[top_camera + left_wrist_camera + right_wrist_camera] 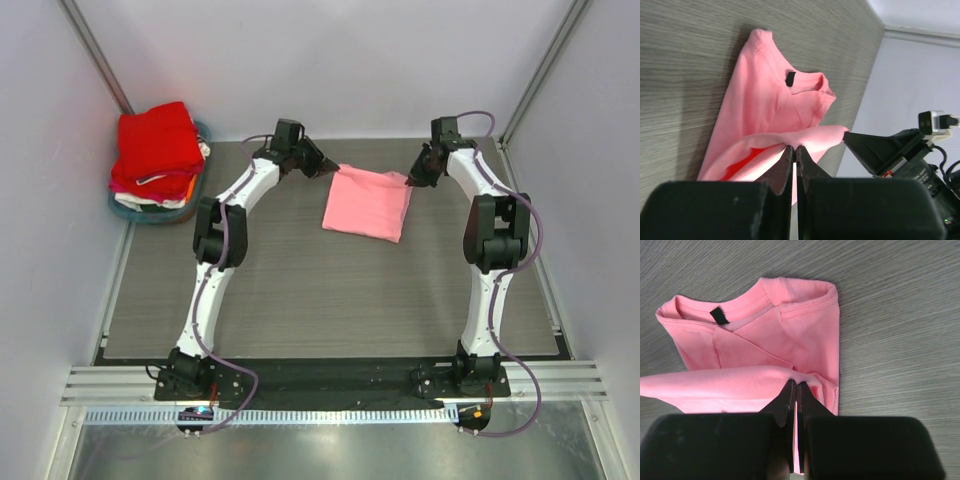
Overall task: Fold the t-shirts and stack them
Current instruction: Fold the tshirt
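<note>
A light pink t-shirt (368, 202) lies partly folded at the far middle of the table, its black neck label (719, 315) showing. My left gripper (330, 168) is shut on its far left corner. My right gripper (409, 181) is shut on the far right corner. Both corners are lifted a little off the table. In the left wrist view the pinched pink edge (812, 135) stretches toward the right gripper (860, 142). In the right wrist view the fingertips (796, 386) pinch a raised fold above the lower layers. A loose heap of t-shirts (157, 155), bright red on top, sits far left.
The heap rests in a shallow teal tray (150, 214) in the far left corner, beside the left wall. Walls close in the table on three sides. Metal rails (330, 382) run along the near edge by the arm bases.
</note>
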Motion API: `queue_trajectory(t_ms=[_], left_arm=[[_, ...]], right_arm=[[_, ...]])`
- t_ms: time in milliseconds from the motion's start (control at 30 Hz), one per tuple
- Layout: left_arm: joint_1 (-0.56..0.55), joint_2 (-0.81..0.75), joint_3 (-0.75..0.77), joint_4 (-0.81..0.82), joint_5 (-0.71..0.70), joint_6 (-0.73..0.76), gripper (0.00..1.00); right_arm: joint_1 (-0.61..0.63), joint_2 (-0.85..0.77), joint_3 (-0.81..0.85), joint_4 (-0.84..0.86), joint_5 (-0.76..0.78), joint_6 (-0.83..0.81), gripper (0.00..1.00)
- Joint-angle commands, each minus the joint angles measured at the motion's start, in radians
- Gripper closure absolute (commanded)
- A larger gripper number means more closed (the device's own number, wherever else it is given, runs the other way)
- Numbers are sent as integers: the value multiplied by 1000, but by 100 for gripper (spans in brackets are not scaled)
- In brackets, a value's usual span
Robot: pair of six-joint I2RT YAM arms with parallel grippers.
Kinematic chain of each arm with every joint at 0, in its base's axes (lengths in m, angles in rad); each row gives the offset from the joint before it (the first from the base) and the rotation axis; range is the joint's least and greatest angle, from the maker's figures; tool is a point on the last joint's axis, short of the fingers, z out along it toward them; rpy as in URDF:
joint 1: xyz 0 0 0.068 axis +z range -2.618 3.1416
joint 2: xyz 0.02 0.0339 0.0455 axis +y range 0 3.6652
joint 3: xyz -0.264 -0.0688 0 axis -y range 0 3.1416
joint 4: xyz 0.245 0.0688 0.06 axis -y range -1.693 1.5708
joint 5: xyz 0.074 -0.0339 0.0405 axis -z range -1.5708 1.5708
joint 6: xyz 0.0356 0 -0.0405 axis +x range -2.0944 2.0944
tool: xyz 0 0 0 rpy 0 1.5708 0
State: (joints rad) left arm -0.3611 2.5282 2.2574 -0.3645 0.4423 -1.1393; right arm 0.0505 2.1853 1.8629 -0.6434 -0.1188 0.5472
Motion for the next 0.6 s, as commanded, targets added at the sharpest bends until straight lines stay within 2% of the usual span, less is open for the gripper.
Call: queue_trajectory(t_ms=[0,100,167,233,267,300,333,367,400,467,500,567], left_arm=[[1,-39,1,128,27,-30,99],[-1,-2,36,185,32,-59,98],[-9,53,69,211,21,-69,93],[-13,101,140,275,4,-95,66],[-21,166,172,304,0,-100,50],[-22,199,206,352,-1,-103,3],[-24,237,303,345,12,-111,0],[-18,272,333,342,24,-114,0],[-15,267,343,341,32,-114,0],[-9,216,237,348,15,-73,0],[-7,130,175,357,-2,-48,0],[-6,54,50,333,-31,53,0]], right_arm=[[-14,-58,21,21,-2,5,99],[-23,-47,30,30,-1,11,99],[-35,-32,50,34,5,19,99],[-38,-7,76,47,24,36,99],[-70,1,78,60,30,45,99],[-75,10,76,101,40,56,67],[-78,28,70,126,36,60,45],[-78,50,79,142,19,51,1],[-78,66,100,122,12,50,0],[-78,62,114,110,14,34,0],[-78,42,92,132,27,34,0],[-78,-24,-48,201,42,34,0]])
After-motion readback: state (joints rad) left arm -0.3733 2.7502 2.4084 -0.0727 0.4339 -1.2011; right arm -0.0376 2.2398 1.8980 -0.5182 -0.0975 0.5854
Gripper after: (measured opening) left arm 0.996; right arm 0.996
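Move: Each hand still pinches a corner of the pink t-shirt's folded-over edge. The collar's middle lies roughly 10 cm right of the left hand, level with it and about 6 cm below; the shirt's folded body centres 9 cm back and 7 cm right. From the right hand the collar is some 4 cm ahead, 7 cm left and 4 cm below, and that body's centre 5 cm back and 10 cm left. Both hands open wide, letting go of the folded-over edge while swinging about 5 cm forward and right. ##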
